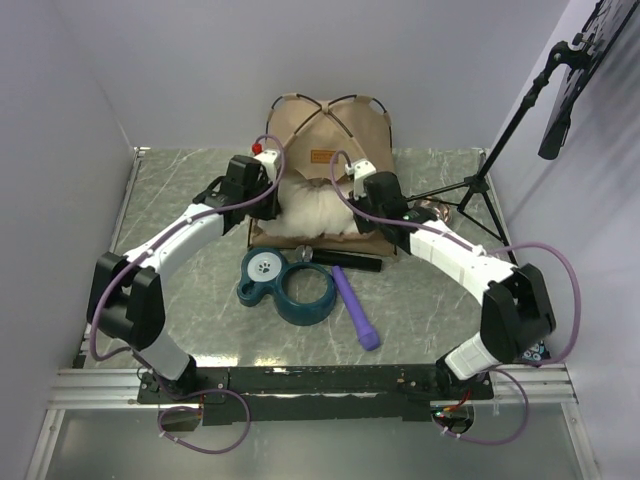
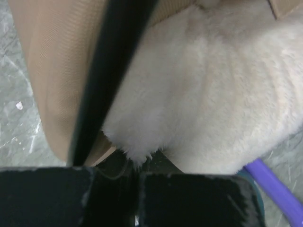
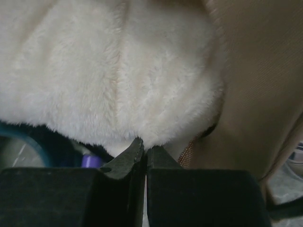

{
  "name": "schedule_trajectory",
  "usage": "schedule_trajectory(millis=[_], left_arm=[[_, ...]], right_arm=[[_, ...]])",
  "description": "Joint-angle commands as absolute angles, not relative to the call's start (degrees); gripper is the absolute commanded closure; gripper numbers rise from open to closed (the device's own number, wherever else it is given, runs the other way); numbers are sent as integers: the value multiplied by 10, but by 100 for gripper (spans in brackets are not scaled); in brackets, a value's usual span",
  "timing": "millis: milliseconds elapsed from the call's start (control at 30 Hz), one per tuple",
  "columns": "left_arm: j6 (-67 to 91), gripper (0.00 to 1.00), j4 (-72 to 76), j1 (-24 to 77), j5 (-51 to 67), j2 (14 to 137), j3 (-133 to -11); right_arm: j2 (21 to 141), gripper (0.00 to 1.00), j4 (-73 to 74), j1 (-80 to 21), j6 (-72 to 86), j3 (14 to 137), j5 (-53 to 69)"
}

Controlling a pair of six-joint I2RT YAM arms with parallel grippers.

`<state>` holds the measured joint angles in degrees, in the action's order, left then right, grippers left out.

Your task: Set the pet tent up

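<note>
The tan pet tent stands at the back centre, with thin dark poles crossing on top and a brown label patch. A cream-white pillow lies across its front on the tan base. My left gripper is shut on the pillow's left corner. In the left wrist view the fur runs down into the closed fingertips, beside tan fabric. My right gripper is shut on the pillow's right corner. In the right wrist view its tips pinch the fur beside tent fabric.
A teal ring toy with a white paw disc, a purple stick and a black rod lie in front of the tent. A small silver knob sits at the rod's left end. A tripod stands at the right.
</note>
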<state>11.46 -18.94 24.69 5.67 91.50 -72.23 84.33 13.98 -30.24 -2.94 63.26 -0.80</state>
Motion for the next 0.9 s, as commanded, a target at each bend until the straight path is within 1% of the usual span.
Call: schedule_trajectory(millis=[0, 200, 300, 367, 433, 467, 500, 533, 567, 667, 767, 833, 867], left_arm=[[147, 99, -74, 265, 49, 922, -728], [134, 96, 60, 280, 13, 968, -715], [113, 92, 104, 288, 2, 1002, -710], [96, 88, 130, 292, -17, 1017, -701], [74, 78, 152, 291, -45, 1026, -686], [66, 72, 151, 292, -54, 1029, -682], [58, 65, 143, 291, -62, 1029, -680], [54, 58, 130, 287, -63, 1022, -679], [54, 49, 121, 282, -58, 1010, -671], [66, 33, 114, 258, -5, 941, -634], [82, 23, 102, 237, 75, 875, -607], [85, 20, 93, 231, 115, 840, -595], [85, 19, 90, 230, 132, 824, -588]], right_arm=[[868, 100, 52, -310, -44, 703, -100], [891, 100, -12, -333, -69, 698, -149], [913, 100, -32, -341, -91, 694, -166], [927, 100, -44, -342, -102, 689, -174], [938, 98, -51, -343, -113, 680, -178], [940, 93, -50, -343, -116, 675, -176], [941, 85, -46, -342, -117, 672, -171], [939, 75, -36, -342, -116, 668, -171], [933, 65, -26, -342, -115, 663, -164], [898, 47, -10, -342, -108, 640, -129], [864, 39, 40, -344, -93, 638, -85], [846, 32, 74, -345, -84, 640, -50], [837, 30, 88, -345, -79, 640, -15]])
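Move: At the tent's mouth, both hands already pinch the front edge of the cushion. The tent's inside, where it is going, lies about 8 cm ahead of and 9 cm to the right of the left hand, slightly below; from the right hand, 8 cm ahead and 9 cm left. The teal bowl is some 15 cm back and 4 cm right of the left hand; the black tube 9 cm back and 3 cm left of the right hand, the purple stick 19 cm back and 1 cm left. Pushing the cushion's edge deeper into the tent, both hands go forward about 6 cm, the left also drifting right and sinking some 4 cm, the right rising slightly before dropping. The left fingers tip up about 15 degrees. Near the far end both grippers open and let go, then draw back roughly 3 cm, the left rising as well. ##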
